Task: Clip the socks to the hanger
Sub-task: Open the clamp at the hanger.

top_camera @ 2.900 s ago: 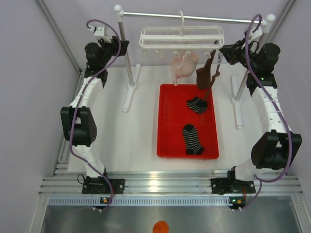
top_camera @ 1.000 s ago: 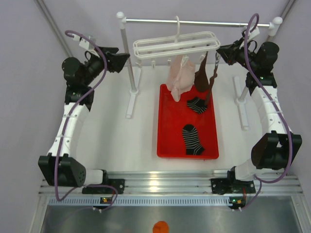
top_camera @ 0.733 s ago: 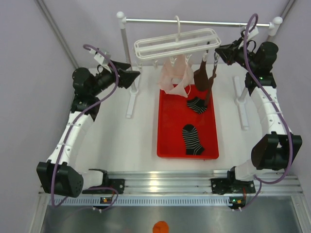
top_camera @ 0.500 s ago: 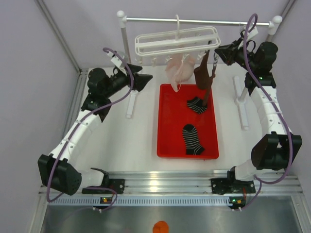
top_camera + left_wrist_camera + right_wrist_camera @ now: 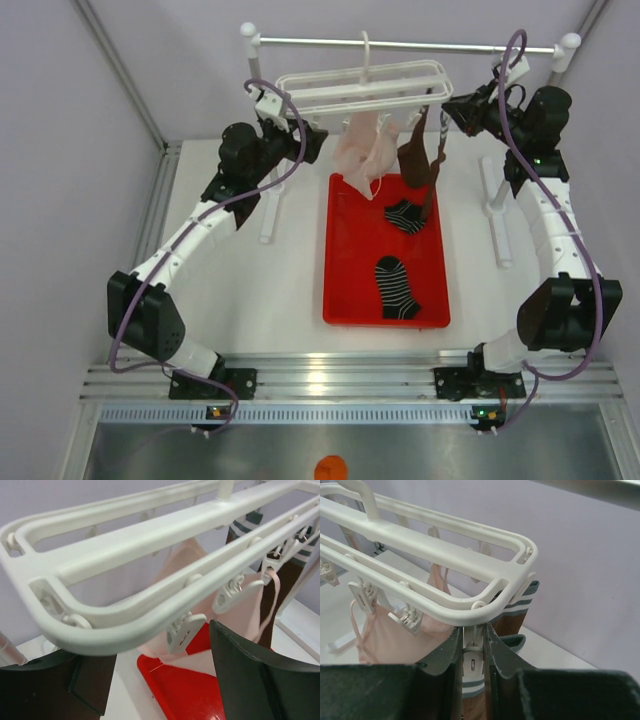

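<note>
The white hanger (image 5: 365, 85) hangs from the crossbar by its hook. Two dark brown socks (image 5: 418, 160) with striped cuffs dangle under its right end. Two black striped socks (image 5: 404, 215) (image 5: 397, 287) lie in the red tray (image 5: 345, 290). My right gripper (image 5: 447, 108) (image 5: 473, 645) is shut on a white peg (image 5: 473, 657) at the hanger's right corner, a striped brown cuff (image 5: 472, 686) just below it. My left gripper (image 5: 315, 140) (image 5: 145, 647) stands open under the hanger's left end (image 5: 150, 545), a free peg (image 5: 184, 631) between its fingers, touching neither.
A pale pink fabric piece (image 5: 368, 150) (image 5: 200, 570) hangs from the hanger's middle pegs, next to the brown socks. The stand's metal crossbar (image 5: 450, 45) and white posts (image 5: 250, 60) (image 5: 568, 45) frame the back. The cage walls close in on both sides.
My left arm has moved a short way over to the hanger's left end. The hanger and the hanging pieces have swayed a little. The right arm has held still.
</note>
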You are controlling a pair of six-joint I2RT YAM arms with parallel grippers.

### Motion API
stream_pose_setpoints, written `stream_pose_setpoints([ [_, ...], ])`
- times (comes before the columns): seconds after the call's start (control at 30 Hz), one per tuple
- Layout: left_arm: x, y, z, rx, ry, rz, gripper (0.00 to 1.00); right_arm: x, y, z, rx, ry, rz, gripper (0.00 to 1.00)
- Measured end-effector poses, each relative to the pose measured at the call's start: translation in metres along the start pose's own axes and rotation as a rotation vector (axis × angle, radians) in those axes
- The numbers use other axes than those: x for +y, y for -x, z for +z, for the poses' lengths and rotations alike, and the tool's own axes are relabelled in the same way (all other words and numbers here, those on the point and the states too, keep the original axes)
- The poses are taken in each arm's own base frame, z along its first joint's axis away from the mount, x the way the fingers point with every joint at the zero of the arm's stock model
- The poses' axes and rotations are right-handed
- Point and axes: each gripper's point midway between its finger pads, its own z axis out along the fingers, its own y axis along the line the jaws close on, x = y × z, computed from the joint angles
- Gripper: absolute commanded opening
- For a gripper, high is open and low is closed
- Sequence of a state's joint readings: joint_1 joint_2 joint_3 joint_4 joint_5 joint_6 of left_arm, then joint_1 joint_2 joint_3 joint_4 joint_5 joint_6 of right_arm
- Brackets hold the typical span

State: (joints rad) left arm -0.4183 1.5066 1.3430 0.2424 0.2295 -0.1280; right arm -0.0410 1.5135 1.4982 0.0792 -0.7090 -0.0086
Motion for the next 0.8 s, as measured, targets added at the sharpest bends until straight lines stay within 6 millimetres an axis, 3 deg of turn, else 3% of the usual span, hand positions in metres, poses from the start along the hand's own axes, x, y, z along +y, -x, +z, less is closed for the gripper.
stream_pose_setpoints([
  [0.2,0.010,0.015,0.013,-0.055,0.043,0.006,0.60,0.001,0.000,-0.002,0.002,0.001,-0.007,0.04],
  [0.23,0.010,0.016,0.013,-0.057,0.042,0.007,0.51,0.002,-0.001,-0.002,0.005,0.001,-0.005,0.04],
  [0.33,0.007,0.017,0.013,-0.061,0.023,0.012,0.39,0.002,-0.003,-0.002,0.014,0.001,-0.005,0.08],
  [0.47,-0.003,0.017,0.013,-0.056,-0.035,0.014,0.29,0.002,-0.006,-0.003,0.025,0.002,0.001,0.37],
  [0.57,-0.011,0.016,0.013,-0.052,-0.078,0.014,0.22,0.003,-0.011,-0.005,0.046,0.003,0.005,0.53],
  [0.7,-0.018,0.015,0.012,-0.046,-0.117,0.006,0.18,0.015,-0.022,-0.016,0.114,0.032,0.014,0.61],
  [0.8,-0.022,0.014,0.011,-0.041,-0.138,-0.006,0.12,0.027,-0.020,-0.030,0.132,0.045,-0.003,0.64],
])
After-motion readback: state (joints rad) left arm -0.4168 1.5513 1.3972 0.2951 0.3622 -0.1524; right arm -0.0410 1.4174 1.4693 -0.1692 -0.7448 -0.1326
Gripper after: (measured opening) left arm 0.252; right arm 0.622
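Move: The left hand is open just beside the second clamp from the hanger's left end, on the near rail: about 2 cm to the hand's right, level in reach and some 2 cm up. The corner clamp lies roughly 4 cm left of the hand, 2 cm up; the pink cloth hangs about 11 cm right, 2 cm ahead and 8 cm below. The right hand still squeezes the right-end clamp at its fingertips, with a brown sock hanging some 11 cm below it and 2 cm left. Forward and up a little, then easing back to its right while it yaws slightly clockwise, the left hand works onto the second clamp from the left end and closes from wide open to pinch it, ending about 2 cm right of and 2 cm above its start. The right hand stays until late, then opens, lets go of the end clamp and withdraws back about 4 cm and down 2, its fingers tipping slightly downward. ##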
